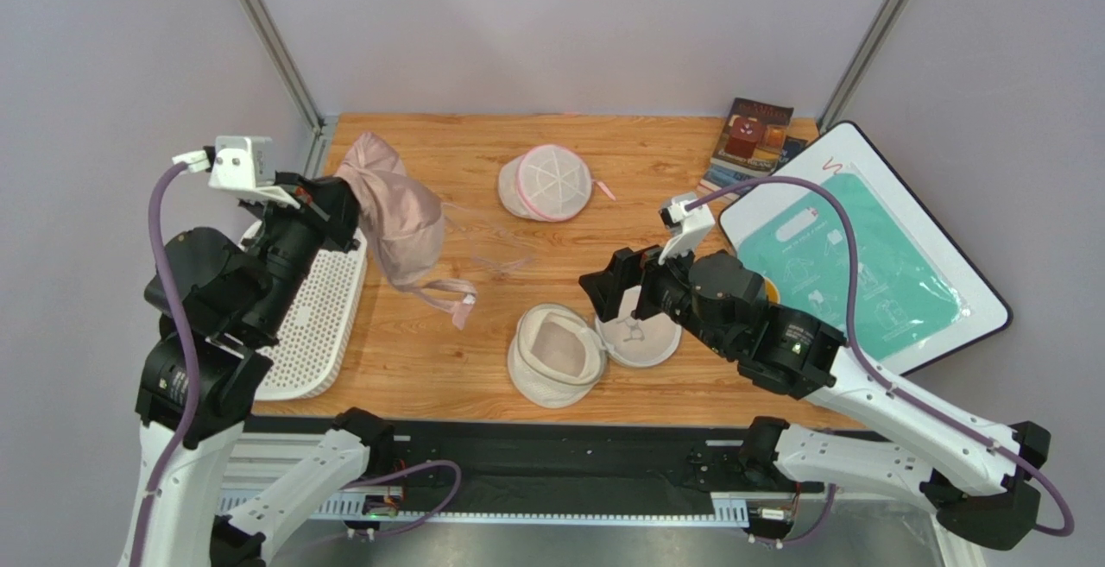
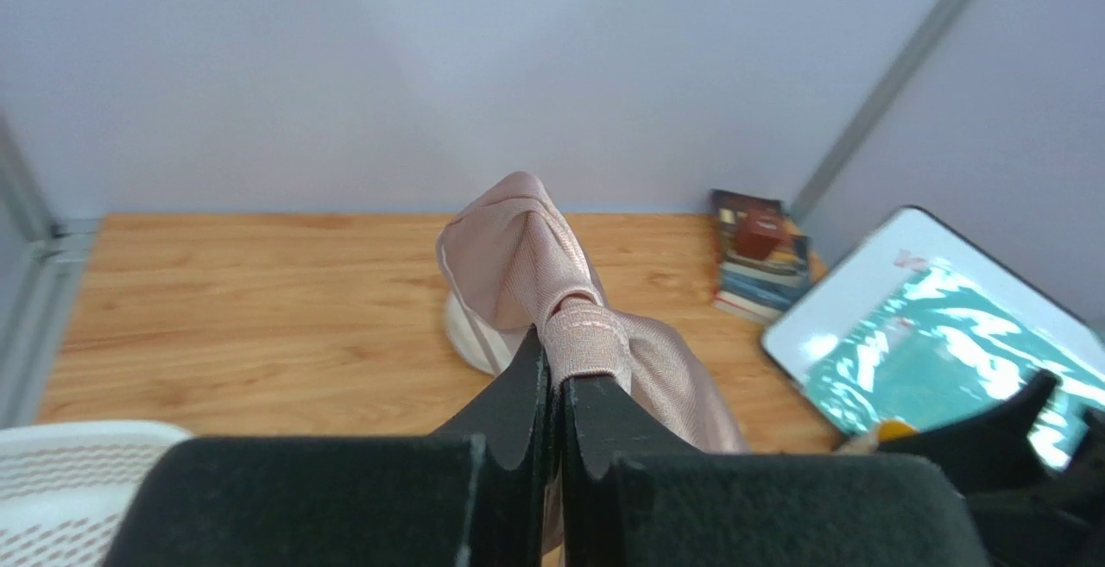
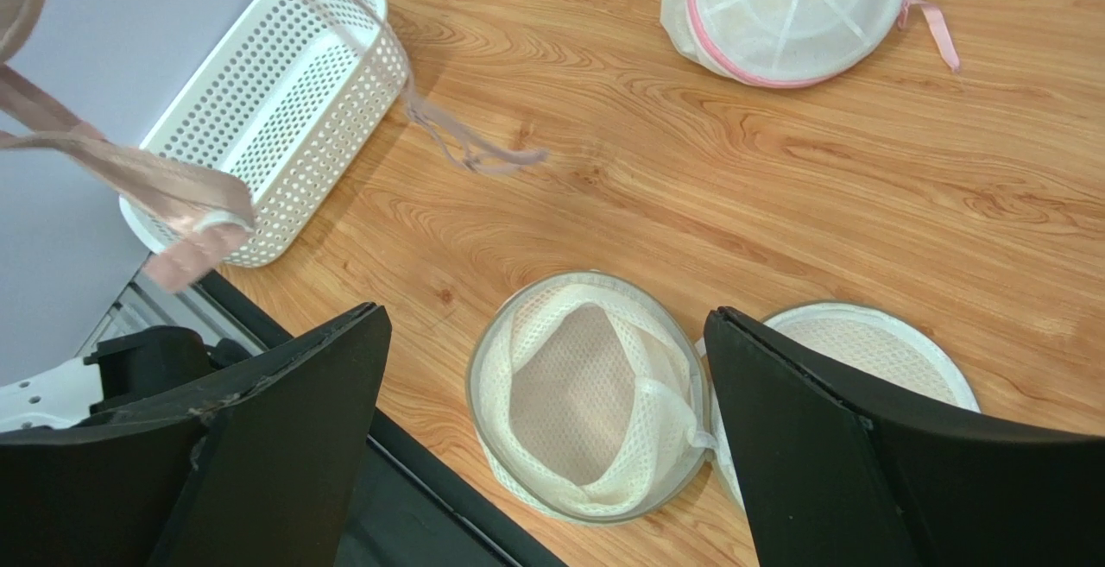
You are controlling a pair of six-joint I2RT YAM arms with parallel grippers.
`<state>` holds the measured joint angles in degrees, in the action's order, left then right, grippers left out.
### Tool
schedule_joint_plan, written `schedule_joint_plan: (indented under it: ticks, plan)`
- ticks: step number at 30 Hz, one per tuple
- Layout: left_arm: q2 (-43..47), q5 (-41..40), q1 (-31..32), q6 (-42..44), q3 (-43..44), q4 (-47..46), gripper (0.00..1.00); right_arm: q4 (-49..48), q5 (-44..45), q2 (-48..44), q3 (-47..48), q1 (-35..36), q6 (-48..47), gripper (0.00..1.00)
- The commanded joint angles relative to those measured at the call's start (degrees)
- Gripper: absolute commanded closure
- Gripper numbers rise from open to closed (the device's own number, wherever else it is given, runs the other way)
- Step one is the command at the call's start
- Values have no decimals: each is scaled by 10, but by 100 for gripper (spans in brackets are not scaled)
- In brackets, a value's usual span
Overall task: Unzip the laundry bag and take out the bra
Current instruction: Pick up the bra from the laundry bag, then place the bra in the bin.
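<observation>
The pink-mauve bra (image 1: pixel 389 211) hangs in the air at the table's left side, its straps (image 1: pixel 448 295) dangling toward the wood. My left gripper (image 1: pixel 340 205) is shut on the bra's band (image 2: pixel 586 334), and the cups (image 2: pixel 519 250) bunch beyond the fingertips. The beige-white mesh laundry bag (image 1: pixel 558 354) lies unzipped near the front edge, its hollow half (image 3: pixel 590 392) facing up and its other half (image 3: pixel 869 347) flopped open beside it. My right gripper (image 3: pixel 545 321) hovers open high above the bag with nothing between its fingers. It shows in the top view (image 1: pixel 623 302) over the flopped half.
A white perforated basket (image 1: pixel 318 321) stands at the left edge under the left arm. A round mesh pouch with pink trim (image 1: pixel 547 181) lies at the back centre. A book (image 1: pixel 755 133) and a white and teal board (image 1: pixel 863 250) occupy the right side.
</observation>
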<state>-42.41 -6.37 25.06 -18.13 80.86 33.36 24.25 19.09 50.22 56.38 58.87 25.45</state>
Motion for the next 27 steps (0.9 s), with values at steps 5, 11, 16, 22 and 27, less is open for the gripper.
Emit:
schedule_joint_plan:
  ticks: [5, 11, 16, 22, 27]
  plan:
    - [-47, -7, -160, 57, 46, 72, 100, 16, 22, -28, -9, -2, -4, 0]
    - [-57, 78, -372, 42, 49, 82, 100, 29, 24, -46, -25, -3, -8, 0]
    - [-68, 133, -517, 7, 37, 62, 100, 60, 24, -50, -22, -4, -11, 0]
    - [-61, 122, -579, -9, -52, 17, 100, 89, 28, -59, -22, -5, -15, 0]
    - [-55, 103, -582, -14, -134, -15, 100, 98, 29, -73, -33, -5, -2, 0]
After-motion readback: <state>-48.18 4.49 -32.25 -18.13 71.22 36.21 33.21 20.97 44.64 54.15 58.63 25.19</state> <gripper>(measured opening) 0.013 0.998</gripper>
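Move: The left hand already holds the bra; the white basket lies about 22 cm to its left, some 3 cm ahead and 40 cm below. From the left hand, the opened laundry bag is roughly 26 cm right and 4 cm back, the pink-rimmed bag about 25 cm right and 26 cm ahead, both some 44 cm down. From the right hand the basket is about 54 cm left, 5 cm ahead and 22 cm below. Still pinching the bra, the left hand swings about 22 cm left over the basket, turning counter-clockwise, then sinks. ##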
